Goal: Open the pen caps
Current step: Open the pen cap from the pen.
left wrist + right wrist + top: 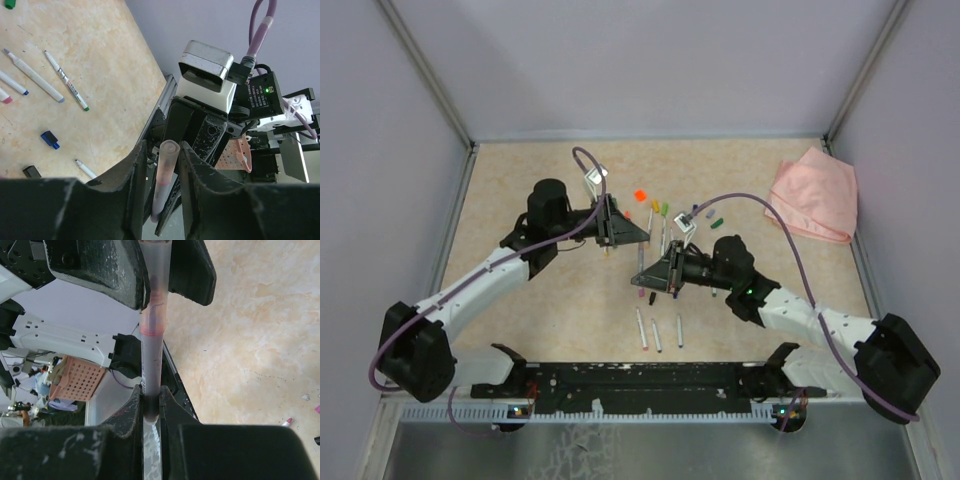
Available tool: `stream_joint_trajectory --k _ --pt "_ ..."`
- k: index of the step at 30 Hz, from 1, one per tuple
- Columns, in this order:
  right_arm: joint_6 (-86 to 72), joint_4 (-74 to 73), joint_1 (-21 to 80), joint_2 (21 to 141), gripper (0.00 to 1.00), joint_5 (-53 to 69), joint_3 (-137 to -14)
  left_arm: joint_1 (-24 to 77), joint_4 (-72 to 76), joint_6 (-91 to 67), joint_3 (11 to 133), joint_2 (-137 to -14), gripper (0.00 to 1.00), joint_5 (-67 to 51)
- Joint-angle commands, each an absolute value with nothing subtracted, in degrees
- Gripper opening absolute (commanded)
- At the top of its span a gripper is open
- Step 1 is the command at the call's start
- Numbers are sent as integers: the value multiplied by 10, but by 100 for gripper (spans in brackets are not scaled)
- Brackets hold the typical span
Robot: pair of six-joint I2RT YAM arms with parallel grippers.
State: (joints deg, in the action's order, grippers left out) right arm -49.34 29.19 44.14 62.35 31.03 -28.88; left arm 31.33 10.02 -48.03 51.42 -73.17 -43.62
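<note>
A slim white pen (151,360) hangs in the air between my two grippers. My right gripper (151,400) is shut on its barrel. The pen's frosted pink-ringed cap (167,165) stands between the fingers of my left gripper (162,150), which is open, with a narrow gap showing on the cap's left side. From above, the left gripper (640,236) and right gripper (642,276) meet tip to tip over the table's middle. Loose pen caps lie on the table: orange (640,194), green (665,208), blue (50,140), black (31,171).
Three uncapped pens (657,333) lie side by side near the front edge, and more pens (32,75) lie behind the grippers. A pink cloth (815,195) sits at the back right. Grey walls enclose the table on three sides.
</note>
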Motion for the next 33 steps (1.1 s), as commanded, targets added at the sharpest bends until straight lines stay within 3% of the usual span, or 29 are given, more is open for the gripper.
stream_joint_trajectory --k 1,11,16,18,21,23,33 --pt "-491 338 446 630 0 324 -306 310 126 -481 532 -747 34 -465" --pt "-490 339 445 641 0 318 -312 311 137 -465 535 -770 22 -499" --pt "-490 341 445 645 0 314 -313 311 131 -453 536 -773 1 -507" --pt "-492 342 445 646 0 312 -313 310 131 -449 535 -771 0 -505" --pt "-499 346 445 645 23 305 -312 311 133 -444 533 -765 0 -501" --pt "-505 352 445 641 32 298 -312 310 138 -443 532 -761 0 -497" --pt "-546 393 445 645 33 274 -313 311 184 -454 508 -742 0 -483"
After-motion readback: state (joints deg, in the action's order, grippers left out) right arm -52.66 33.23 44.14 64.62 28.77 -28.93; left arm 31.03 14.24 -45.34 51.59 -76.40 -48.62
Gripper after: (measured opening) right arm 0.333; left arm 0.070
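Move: The right hand still holds the pen near its rear end; the pen's middle is about 4 cm ahead of that hand and 2 cm above. From the left hand, half open around the forward end, the pen's middle is roughly 4 cm back and 2 cm lower, with no sideways offset. On the table, some 20 cm below the right hand, the pink cap sits 2 cm ahead and 1 cm right of it, the black cap 1 cm ahead and 4 cm right, and the blue cap 2 cm ahead and 10 cm right. Sinking together by about 1 cm, the two hands pass the pen across: the left eases slightly right, turns some 5 degrees clockwise and shuts its fingers on the forward end, pinching it. Only then does the right open about a third and let go of the rear, moving up about 1.5 cm and 1 cm forward as the left starts to rise. ##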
